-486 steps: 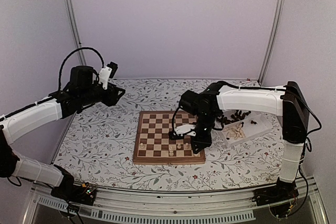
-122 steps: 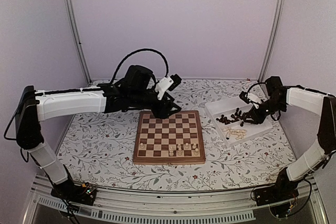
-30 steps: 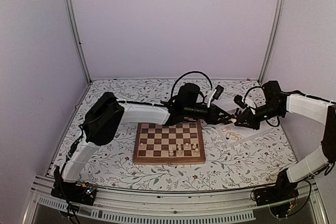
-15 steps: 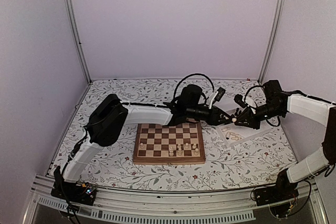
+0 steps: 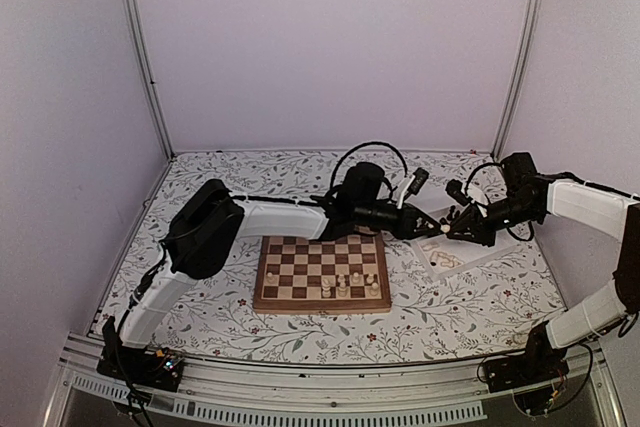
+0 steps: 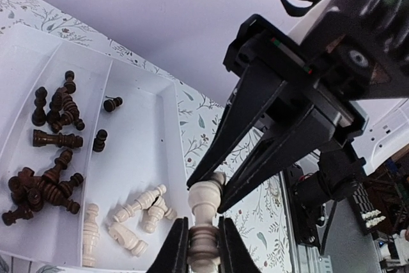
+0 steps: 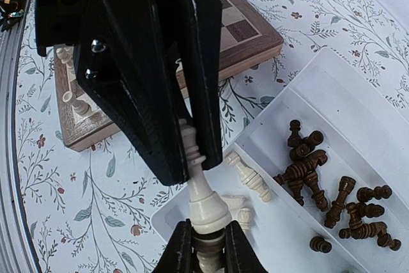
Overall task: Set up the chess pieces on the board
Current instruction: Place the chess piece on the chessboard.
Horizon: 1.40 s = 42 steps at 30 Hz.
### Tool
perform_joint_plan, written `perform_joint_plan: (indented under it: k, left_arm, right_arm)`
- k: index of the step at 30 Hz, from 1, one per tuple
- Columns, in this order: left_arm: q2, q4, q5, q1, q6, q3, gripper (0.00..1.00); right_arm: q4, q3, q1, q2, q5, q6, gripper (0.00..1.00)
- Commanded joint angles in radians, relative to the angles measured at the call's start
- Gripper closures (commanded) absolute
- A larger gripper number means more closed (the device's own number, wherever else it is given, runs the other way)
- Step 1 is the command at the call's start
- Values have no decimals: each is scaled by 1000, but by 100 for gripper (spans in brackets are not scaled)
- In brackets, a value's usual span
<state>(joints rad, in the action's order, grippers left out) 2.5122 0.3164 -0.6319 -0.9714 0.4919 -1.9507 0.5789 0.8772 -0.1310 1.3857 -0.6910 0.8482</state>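
A cream chess piece (image 5: pixel 441 230) hangs in the air over the near corner of the white tray (image 5: pixel 487 250), right of the board (image 5: pixel 322 265), held from both ends. My left gripper (image 6: pixel 203 249) is shut on its ringed collar, and the right gripper's black fingers (image 6: pixel 255 132) pinch the other end. In the right wrist view, my right gripper (image 7: pixel 208 246) is shut on the piece's (image 7: pixel 209 204) wide base, with the left gripper's fingers (image 7: pixel 147 94) clamped on its head. Several cream pieces (image 5: pixel 346 285) stand on the board's near rows.
The tray (image 7: pixel 348 119) holds loose dark pieces (image 7: pixel 319 177) in one compartment and cream pieces (image 7: pixel 249 174) lying in another. The board (image 7: pixel 249 36) lies left of the tray on the floral tablecloth. Purple walls and metal posts enclose the table.
My left jaws have closed onto the cream piece that the right gripper was holding out. The left arm moved far right and down; the right arm has moved right and slightly up.
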Motion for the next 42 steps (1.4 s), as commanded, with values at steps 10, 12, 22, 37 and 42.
perform_joint_plan:
  k: [10, 12, 22, 37, 42]
  left_arm:
    - [-106, 105, -25, 67, 55, 92, 98]
    - [-128, 83, -32, 75, 45, 99, 98]
    - [-472, -649, 187, 104, -392, 164, 98]
    - [-815, -1233, 508, 101, -526, 454, 96]
    - [-796, -1258, 484, 69, -516, 511, 95]
  right_arm:
    - [-8, -11, -6, 36, 11, -10, 88]
    - [-10, -12, -5, 44, 15, -11, 88]
    - [-45, -11, 12, 79, 32, -34, 88]
    - [-83, -10, 14, 111, 69, -42, 88]
    - [-89, -18, 12, 115, 78, -34, 88]
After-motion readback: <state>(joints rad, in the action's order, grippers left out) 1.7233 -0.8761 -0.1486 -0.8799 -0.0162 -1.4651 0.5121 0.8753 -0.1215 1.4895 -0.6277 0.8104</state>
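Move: The left hand, already gripping a white chess piece, has the chessboard's middle about 23 cm to its left, level fore and aft, some 12 below. The lone piece near the board's left edge stands 34 cm left and 4 back; the piece cluster about 19 left and 5 back; the tray's middle lies 7 right and 10 ahead. From the right hand, the chessboard is some 27 cm left and 11 below. Left arcs up, leftwards about 28 cm and down over the board, piece gripped, fingers tipping down; right sinks. ##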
